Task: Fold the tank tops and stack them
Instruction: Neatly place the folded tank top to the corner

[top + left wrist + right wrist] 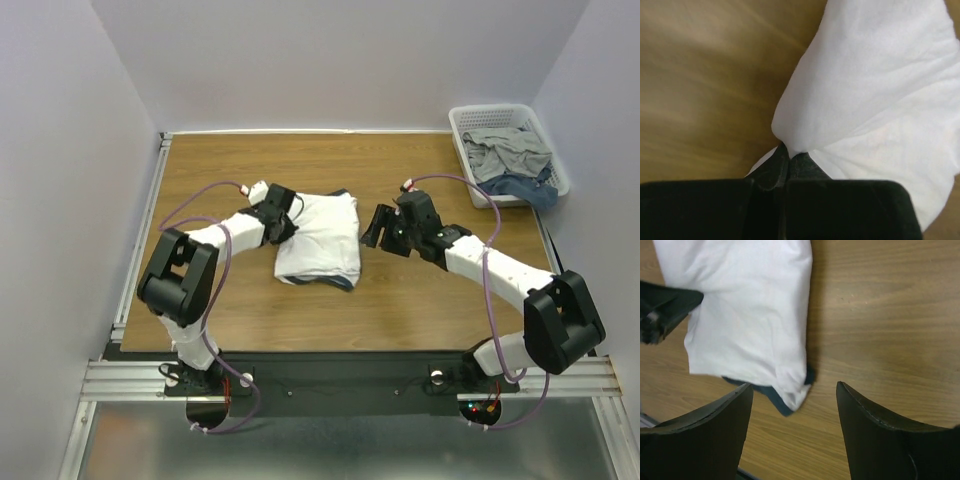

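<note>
A white tank top (322,238) with navy trim lies folded in the middle of the wooden table. My left gripper (288,222) is at its left edge, shut on a pinch of the white cloth (788,152); the tank top (875,90) spreads away to the right of the pinch. My right gripper (375,228) hovers just right of the tank top, open and holding nothing. In the right wrist view the tank top (750,315) shows a navy-edged corner between the spread fingers (725,412) of my right gripper (793,385). The chest print is hidden.
A white basket (488,107) stands at the back right corner with grey cloth (505,150) and blue cloth (530,188) in it. Bare wood (440,290) runs in front of and beside the tank top. Walls close in the table on three sides.
</note>
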Tool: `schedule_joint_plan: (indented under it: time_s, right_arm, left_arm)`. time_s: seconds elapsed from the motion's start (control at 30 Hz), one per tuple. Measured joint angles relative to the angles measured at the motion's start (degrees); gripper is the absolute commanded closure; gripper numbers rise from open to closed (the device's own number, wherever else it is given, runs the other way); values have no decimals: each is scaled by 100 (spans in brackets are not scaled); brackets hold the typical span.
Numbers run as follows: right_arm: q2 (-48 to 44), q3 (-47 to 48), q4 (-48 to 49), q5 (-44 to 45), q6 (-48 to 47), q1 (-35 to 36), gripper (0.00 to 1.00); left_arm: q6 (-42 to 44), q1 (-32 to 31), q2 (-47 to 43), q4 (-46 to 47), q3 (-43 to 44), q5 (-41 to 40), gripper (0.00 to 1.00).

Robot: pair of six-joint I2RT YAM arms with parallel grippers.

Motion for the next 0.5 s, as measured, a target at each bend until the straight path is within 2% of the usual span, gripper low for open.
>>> schedule_joint_plan:
  time_s: [0.17,0.5]
  right_arm:
    - [0,446,-52,-205,-144,0,25]
    - [-74,507,-315,-341,-417,0,25]
  left_arm:
    - [1209,697,1128,-581,1523,-691,100]
    - [3482,1657,3268,-1578,4905,-2151,100]
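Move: The left hand already grips the left edge of the folded tank top, whose middle is about 8 cm to its right and a little lower. The far left table corner lies roughly 32 cm ahead, 40 cm left and 5 cm below this hand; the empty right gripper is some 25 cm to its right and about 3 cm nearer. From the right hand, that corner is around 37 cm ahead, 62 cm left and 10 cm below. Keeping its shut-finger pinch on the tank top's left edge, the left hand sweeps quickly and without a stop forward and left in near-equal parts, about 25 cm in all, dragging the folded cloth towards the far left table corner, while it rises only slightly and rolls some 40 degrees, left side up. The right hand, open and clear of the cloth, lifts about 3 cm early on and then holds there. ##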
